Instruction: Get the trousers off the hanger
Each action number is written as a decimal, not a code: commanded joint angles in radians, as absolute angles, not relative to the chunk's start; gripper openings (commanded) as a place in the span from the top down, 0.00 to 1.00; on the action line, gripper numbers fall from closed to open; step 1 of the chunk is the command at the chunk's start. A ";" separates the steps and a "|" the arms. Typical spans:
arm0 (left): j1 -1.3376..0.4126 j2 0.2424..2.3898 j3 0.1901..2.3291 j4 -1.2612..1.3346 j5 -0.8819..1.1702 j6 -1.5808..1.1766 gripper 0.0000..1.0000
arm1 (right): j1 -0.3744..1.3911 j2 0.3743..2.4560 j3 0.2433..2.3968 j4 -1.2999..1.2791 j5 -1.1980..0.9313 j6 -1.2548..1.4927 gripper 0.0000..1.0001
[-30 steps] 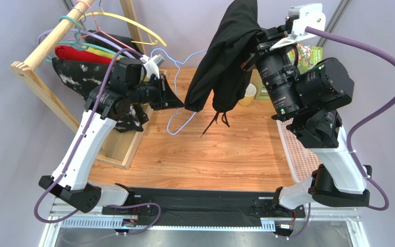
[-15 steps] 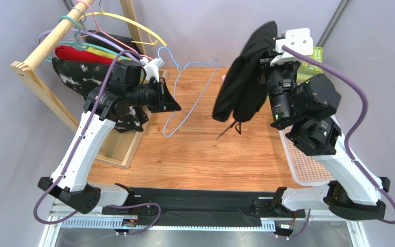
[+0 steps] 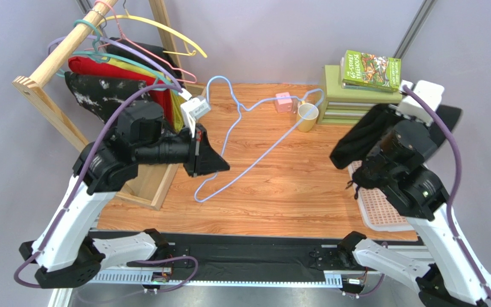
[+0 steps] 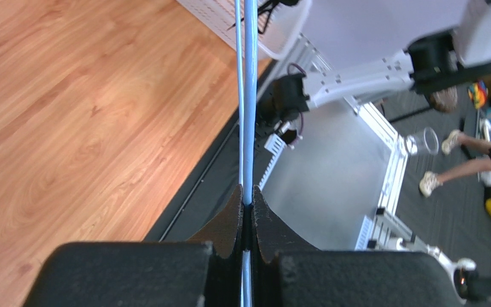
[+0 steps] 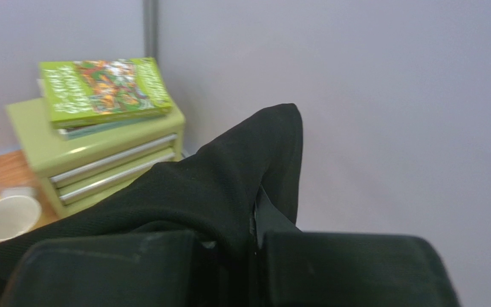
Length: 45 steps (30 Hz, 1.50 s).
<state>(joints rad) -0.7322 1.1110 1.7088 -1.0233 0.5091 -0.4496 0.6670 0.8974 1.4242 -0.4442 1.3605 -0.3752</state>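
The light-blue hanger [image 3: 254,160] is bare and slants across the middle of the wooden table. My left gripper [image 3: 219,167] is shut on its wire near the lower left end. In the left wrist view the wire [image 4: 249,96] runs straight out from between the pinched jaws of the left gripper [image 4: 247,198]. The black trousers [image 3: 357,137] hang bunched at the right side of the table, apart from the hanger. My right gripper [image 5: 254,224] is shut on their fabric [image 5: 216,185], which drapes over and hides one finger.
A wooden rack [image 3: 56,64] at the back left carries red and splotched black garments and several coloured hangers. A green drawer unit [image 3: 344,96] with a book on it, a cup [image 3: 307,116] and a small pink block [image 3: 284,101] stand at the back. A white tray [image 3: 373,211] lies at the right edge.
My right arm swung down and to the right, carrying the trousers away from the hanger. My left arm drew the hanger higher and nearer, and its wire now shows bare.
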 commanded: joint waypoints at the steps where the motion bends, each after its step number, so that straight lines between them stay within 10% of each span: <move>1: -0.807 1.040 1.687 -1.011 0.488 -0.361 1.00 | 0.646 0.804 1.376 -0.480 1.564 -0.350 1.00; 10: -0.864 0.937 1.723 -1.083 0.427 -0.293 1.00 | 0.499 0.790 1.161 -0.485 1.576 -0.275 1.00; 17: -0.867 0.937 1.785 -1.140 0.446 -0.301 1.00 | -0.030 1.032 1.185 -0.927 1.027 0.244 1.00; 27: -0.867 0.999 1.871 -1.218 0.417 -0.287 1.00 | -0.029 1.311 1.147 -0.952 0.822 0.359 1.00; 38: -0.867 1.112 1.956 -1.229 0.422 -0.290 1.00 | -0.018 1.434 1.483 -1.354 0.701 0.529 0.00; 45: -0.867 1.169 1.954 -1.224 0.420 -0.301 1.00 | 0.116 1.298 1.772 -1.514 0.704 0.460 0.00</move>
<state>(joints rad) -0.8627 1.1519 1.9312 -1.2396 0.4244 -0.3119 0.0326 1.4014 1.6234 -1.2991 0.6987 0.4789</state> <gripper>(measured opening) 0.017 0.998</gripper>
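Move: The right hand, still gripping the bundled black trousers, is high above the white basket: the basket's middle lies about 3 cm ahead, 7 cm to the right and 42 cm below. The green drawers stand some 28 cm ahead and 2 cm right of that hand; the mug is about 27 cm ahead and 17 cm left. From the left hand, which keeps the blue hanger, the basket is roughly 12 cm ahead and 50 cm right. The right hand lets go of the trousers low over the basket: it first draws back about 5 cm and rightward, then plunges some 30 cm down, easing forward as the wrist tips downward about 45 degrees, opens the fingers wide at the bottom and climbs roughly 10 cm clear. The left hand keeps pinching the hanger, pulls back and left 5 to 7 cm, then returns partway. ##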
